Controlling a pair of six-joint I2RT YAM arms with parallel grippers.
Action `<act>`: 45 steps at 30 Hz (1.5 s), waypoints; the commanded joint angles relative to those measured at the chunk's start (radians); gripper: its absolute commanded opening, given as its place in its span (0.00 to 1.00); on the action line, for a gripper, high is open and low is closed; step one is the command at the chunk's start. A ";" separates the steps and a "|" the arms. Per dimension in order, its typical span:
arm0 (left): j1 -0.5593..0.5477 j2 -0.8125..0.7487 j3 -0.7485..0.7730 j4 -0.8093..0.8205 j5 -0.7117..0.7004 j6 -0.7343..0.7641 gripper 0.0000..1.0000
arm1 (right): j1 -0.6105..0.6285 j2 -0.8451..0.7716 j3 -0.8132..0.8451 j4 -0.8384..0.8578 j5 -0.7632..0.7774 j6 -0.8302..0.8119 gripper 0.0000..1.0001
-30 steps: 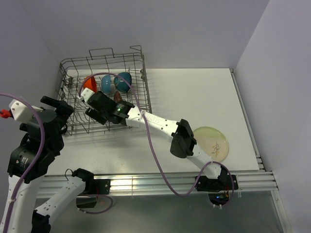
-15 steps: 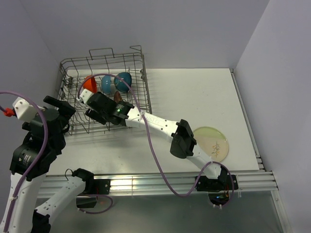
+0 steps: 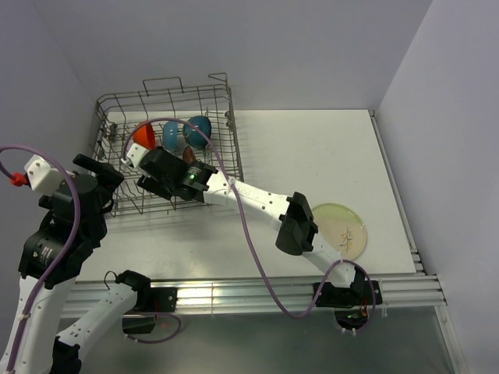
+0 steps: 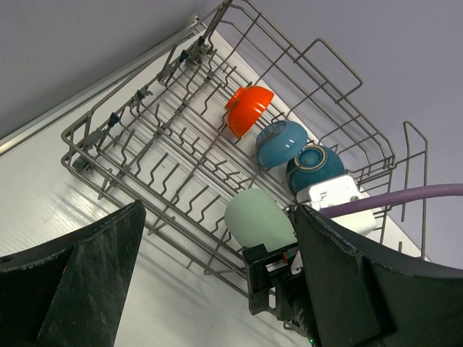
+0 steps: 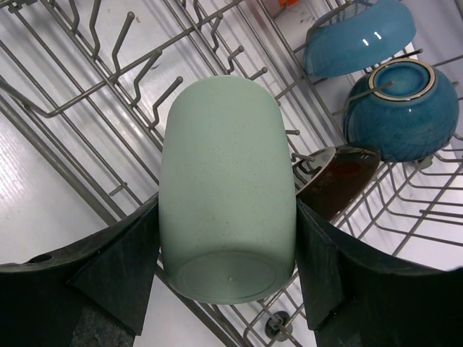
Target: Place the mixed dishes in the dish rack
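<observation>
My right gripper [image 5: 228,217] is shut on the pale green cup [image 5: 228,195], its base toward the wrist camera, held over the tines at the front of the dish rack [image 5: 72,181]. From above, the right gripper [image 3: 162,181] covers the cup. In the rack stand the orange bowl [image 3: 143,134], the small blue bowl [image 3: 169,135], the teal bowl [image 3: 197,130] and the red floral bowl [image 3: 189,156]. The cream plate [image 3: 340,230] lies on the table at the right. My left gripper [image 3: 105,175] hangs open and empty by the rack's front left corner.
The wire dish rack [image 3: 166,92] fills the table's back left, close to the left wall. The left wrist view looks along the rack [image 4: 145,219] at the cup [image 4: 257,220] and the right gripper. White tabletop lies between rack and plate.
The left arm has shifted slightly right toward the rack. The right gripper and the cup have barely moved.
</observation>
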 commanded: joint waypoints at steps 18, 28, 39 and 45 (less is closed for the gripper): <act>0.005 -0.013 -0.005 0.023 0.013 0.012 0.90 | 0.014 -0.006 0.055 -0.032 -0.011 -0.079 0.05; 0.004 -0.011 -0.001 0.023 0.007 0.019 0.90 | -0.005 0.051 0.068 0.000 -0.020 -0.079 0.36; 0.004 -0.005 -0.008 0.037 0.016 0.022 0.90 | -0.016 0.050 0.047 0.006 -0.025 -0.070 0.97; 0.005 0.003 -0.018 0.042 0.028 0.021 0.90 | -0.014 0.033 0.047 0.017 -0.075 -0.049 1.00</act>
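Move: The right hand still holds the green cup over the near part of the dish rack; the spot it goes to lies just 3 cm ahead, 2 cm left and about 6 cm below. From that hand the brown plate stands some 7 cm ahead and 4 cm right, the light blue bowl about 14 ahead and 1 left, the dark blue bowl 14 ahead and 6 right, all some 6 cm lower. From the left hand the spot is roughly 14 cm ahead, 14 right and 20 below. Back and slightly right by under 1 cm at first, tilting its left side down about 5 degrees, the right hand then eases forward about 2 cm and down 1 cm into the rack beside the brown plate. There the fingers spread from their hold on the green cup to wide open and let go of it, the hand rising a touch. ##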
